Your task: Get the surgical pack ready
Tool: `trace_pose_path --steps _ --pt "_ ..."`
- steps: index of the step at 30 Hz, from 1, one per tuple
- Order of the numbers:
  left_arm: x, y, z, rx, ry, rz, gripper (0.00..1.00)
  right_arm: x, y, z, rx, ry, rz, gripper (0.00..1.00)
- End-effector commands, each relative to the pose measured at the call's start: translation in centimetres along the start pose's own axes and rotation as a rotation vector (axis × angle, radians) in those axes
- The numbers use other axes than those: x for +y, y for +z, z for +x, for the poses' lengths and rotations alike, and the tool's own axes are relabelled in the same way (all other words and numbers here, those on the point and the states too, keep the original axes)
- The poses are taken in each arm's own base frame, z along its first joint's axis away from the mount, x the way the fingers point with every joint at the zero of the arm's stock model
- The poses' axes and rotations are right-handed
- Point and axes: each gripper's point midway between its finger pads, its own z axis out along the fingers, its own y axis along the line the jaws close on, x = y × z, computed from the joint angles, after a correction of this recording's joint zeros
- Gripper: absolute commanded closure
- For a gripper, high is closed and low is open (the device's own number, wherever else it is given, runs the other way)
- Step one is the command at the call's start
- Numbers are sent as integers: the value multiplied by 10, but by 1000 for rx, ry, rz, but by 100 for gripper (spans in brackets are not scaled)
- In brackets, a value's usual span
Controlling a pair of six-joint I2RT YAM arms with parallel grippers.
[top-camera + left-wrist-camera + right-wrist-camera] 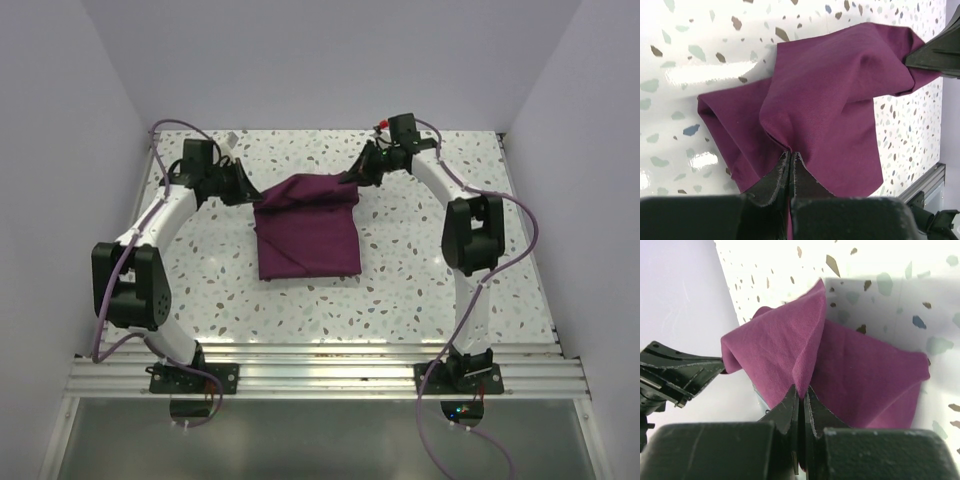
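Observation:
The plum-purple cloth (306, 228) of the surgical pack lies folded on the speckled table, its far edge lifted between both arms. My left gripper (250, 194) is shut on the cloth's far left corner; in the left wrist view the cloth (830, 100) bunches into the pinched jaws of that gripper (791, 154). My right gripper (352, 178) is shut on the far right corner, where a fold of cloth (790, 347) runs into the closed jaws of the gripper (801, 391). Whatever lies under the cloth is hidden.
A white wall stands behind the table, with side walls left and right. An aluminium rail (320, 372) runs along the near edge by the arm bases. A small white piece is part of the left arm's gripper.

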Motion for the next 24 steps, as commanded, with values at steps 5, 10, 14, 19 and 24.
trace_pose_path --steps 5,10,14,19,24 --pt "-3 -19 32 33 39 -2 100 21 -32 23 18 -46 -18 100" --pt "4 -26 51 64 32 -24 100 11 -41 43 46 -45 11 100" --pt "13 -26 68 100 20 -48 100 0 -45 63 74 -47 39 100" --pt "26 -21 83 142 -17 -88 100 -17 -38 98 150 -55 78 97" --pt "37 -17 91 173 -44 -132 100 -31 -32 122 209 -75 120 94"
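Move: Both closed grippers hold the raised far corners of the purple wrap over its lower part. The pack's near left corner lies about 14 cm back from the left gripper, straight behind and 12 cm below; the right gripper is some 21 cm to its right and 5 cm farther out. A slanting crease crosses the wrap 6 cm back and 5 cm right of the left gripper. From the right gripper, the near right corner is roughly 18 cm back, 3 cm right and 11 cm below. Draw both pinched corners back over the lower layer towards the pack's near edge while lowering them: bring the left gripper back about 7 cm and down 5, and the right gripper back about 11 cm and down 3 to 4. Let both wrists tip some 10 degrees more downward. Keep the left pinch shut; ease the right grip right at the end, barely parting the fingers with cloth still between them. ##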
